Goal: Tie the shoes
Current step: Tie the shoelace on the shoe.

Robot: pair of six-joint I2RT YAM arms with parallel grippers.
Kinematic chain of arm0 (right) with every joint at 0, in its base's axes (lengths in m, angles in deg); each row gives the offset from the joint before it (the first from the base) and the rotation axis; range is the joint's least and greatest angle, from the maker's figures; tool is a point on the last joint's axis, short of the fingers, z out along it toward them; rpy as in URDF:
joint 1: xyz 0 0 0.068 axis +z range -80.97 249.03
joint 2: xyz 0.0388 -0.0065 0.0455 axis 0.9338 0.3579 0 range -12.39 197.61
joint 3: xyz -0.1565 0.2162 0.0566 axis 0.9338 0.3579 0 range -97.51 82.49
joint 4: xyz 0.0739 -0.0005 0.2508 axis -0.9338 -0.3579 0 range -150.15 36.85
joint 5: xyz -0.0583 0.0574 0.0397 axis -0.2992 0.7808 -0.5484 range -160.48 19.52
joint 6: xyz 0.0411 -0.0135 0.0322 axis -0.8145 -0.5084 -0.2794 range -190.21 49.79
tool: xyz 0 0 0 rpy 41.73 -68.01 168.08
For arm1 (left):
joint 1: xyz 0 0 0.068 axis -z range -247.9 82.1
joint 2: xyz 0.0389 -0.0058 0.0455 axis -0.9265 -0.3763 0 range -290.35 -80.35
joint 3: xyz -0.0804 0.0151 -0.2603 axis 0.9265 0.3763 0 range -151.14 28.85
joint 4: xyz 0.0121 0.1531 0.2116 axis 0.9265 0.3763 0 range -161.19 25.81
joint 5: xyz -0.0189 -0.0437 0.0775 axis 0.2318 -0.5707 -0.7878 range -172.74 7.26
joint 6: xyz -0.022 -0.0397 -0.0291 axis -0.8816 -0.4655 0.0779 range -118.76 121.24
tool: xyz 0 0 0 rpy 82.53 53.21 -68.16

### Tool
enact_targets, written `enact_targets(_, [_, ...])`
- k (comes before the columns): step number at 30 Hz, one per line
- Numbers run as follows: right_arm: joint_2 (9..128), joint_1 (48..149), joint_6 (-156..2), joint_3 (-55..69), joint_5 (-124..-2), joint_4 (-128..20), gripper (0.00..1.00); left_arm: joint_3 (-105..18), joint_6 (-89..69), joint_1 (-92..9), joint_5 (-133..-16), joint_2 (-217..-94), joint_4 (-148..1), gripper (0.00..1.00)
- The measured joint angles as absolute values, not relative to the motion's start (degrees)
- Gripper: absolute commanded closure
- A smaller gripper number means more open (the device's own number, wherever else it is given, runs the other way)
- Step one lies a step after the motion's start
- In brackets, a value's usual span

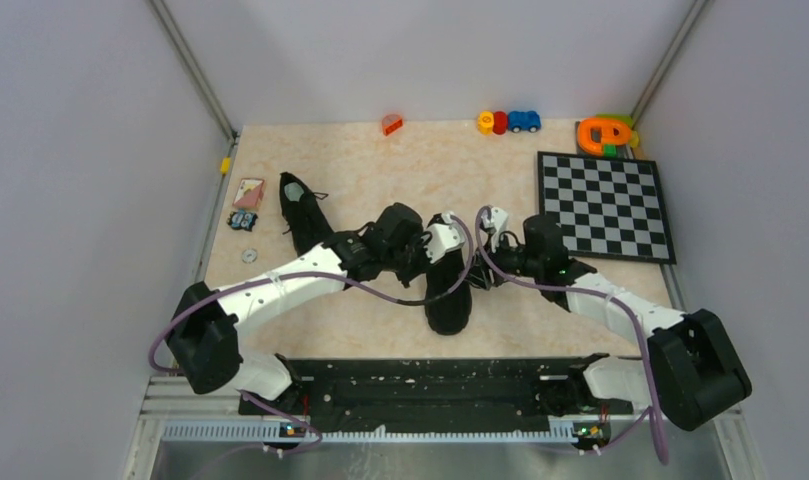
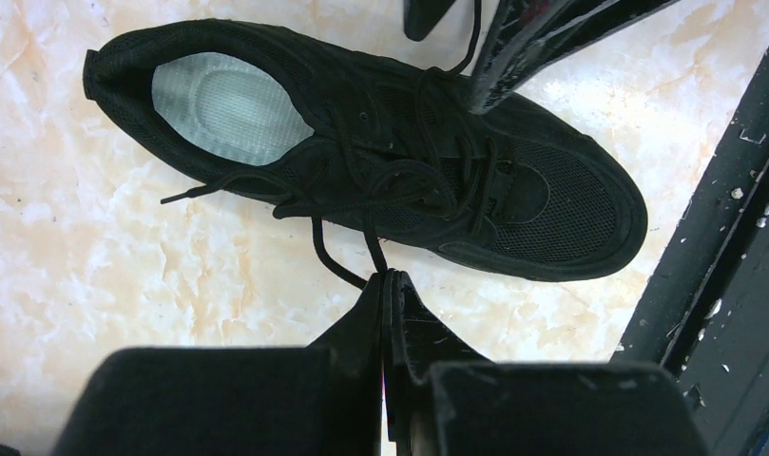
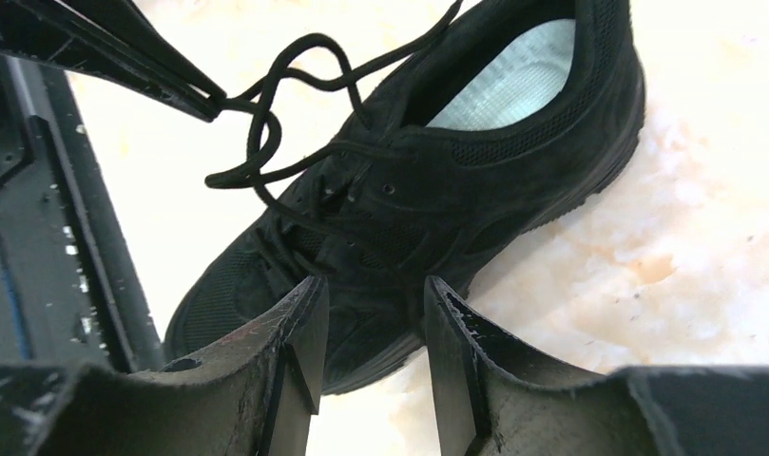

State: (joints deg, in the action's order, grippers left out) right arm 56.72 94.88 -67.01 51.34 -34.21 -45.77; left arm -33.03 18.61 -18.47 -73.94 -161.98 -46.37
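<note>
One black shoe [image 1: 448,300] lies between my two grippers, toe toward the near edge; its pale insole [image 2: 223,95] shows in the left wrist view. The other black shoe [image 1: 302,215] lies apart at the back left. My left gripper [image 2: 388,276] is shut on a thin black lace [image 2: 369,242] just beside the shoe's flank. In the right wrist view that lace [image 3: 266,142] runs in loose loops from the left gripper's tips to the eyelets. My right gripper [image 3: 373,282] hangs open over the shoe's side, with a black lace between its fingers.
A black-and-white chessboard [image 1: 605,205] lies at the right. Small toys sit along the back edge: an orange block [image 1: 391,124], a yellow-red-blue toy [image 1: 508,122] and an orange-green one [image 1: 605,133]. A card [image 1: 248,192] and a washer [image 1: 248,256] lie left. The black base rail [image 1: 430,385] spans the near edge.
</note>
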Motion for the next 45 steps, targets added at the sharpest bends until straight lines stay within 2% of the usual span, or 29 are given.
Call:
enact_targets(8, [60.0, 95.7, -62.7, 51.3, -36.6, -42.1, 0.58, -33.1, 17.8, -18.9, -73.1, -162.0, -46.3, 1.0])
enact_targets(11, [61.5, 96.1, -62.2, 51.3, -36.4, -41.6, 0.63, -33.1, 17.6, -19.2, -73.1, -162.0, -46.3, 1.0])
enact_targets(14, [62.7, 96.3, -62.2, 51.3, -36.2, -41.3, 0.71, -33.1, 17.4, -19.5, -72.8, -162.0, -46.3, 1.0])
enact_targets(15, [62.9, 96.3, -62.2, 51.3, -36.1, -41.1, 0.77, -33.1, 17.3, -19.6, -72.7, -161.9, -46.3, 1.0])
enact_targets(17, [63.4, 96.3, -62.0, 51.3, -35.8, -40.7, 0.95, -33.1, 16.9, -19.9, -72.4, -161.9, -46.3, 1.0])
enact_targets(18, [63.6, 96.3, -62.0, 51.2, -35.7, -40.6, 1.0, -33.1, 16.6, -20.1, -72.2, -161.8, -46.3, 1.0])
enact_targets(30, [63.4, 92.9, -68.1, 49.2, -36.6, -39.9, 1.0, -42.1, 1.7, -21.1, -69.2, -163.6, -35.7, 1.0])
enact_targets(39, [61.7, 91.0, -73.5, 47.1, -36.3, -39.0, 1.0, -35.9, -7.8, -28.1, -46.1, -164.3, -35.8, 1.0])
enact_targets(45, [62.1, 89.6, -75.4, 46.7, -36.3, -38.3, 1.0, -24.6, -20.5, -34.3, -28.7, -162.6, -52.1, 1.0])
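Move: The free lace end the right hand is after runs between its open fingers, about 3 cm below, 1 cm ahead and 1 cm left. The shoe's middle is roughly 5 cm to that hand's left, 2 cm ahead and 7 cm down. From the left hand, shut on its two lace strands, that free end is about 9 cm right, 2 cm ahead and 6 cm below. The shoe's toe is some 12 cm back, 5 cm right and 11 cm below, and the lace coil is level, 3 cm right and 3 cm lower. The right hand sinks about 2.5 cm at the shoe's right side, edging forward, and shuts its open fingers on the free lace end, then carries it forward and up about 5 cm each way with a slight clockwise turn. The left hand keeps its pinch on the two strands nearly still at first, then rises some 3 cm and draws back about 6 cm towards the toe end, sinking partly again and tipping its fingertips down and back by some 60 degrees. ##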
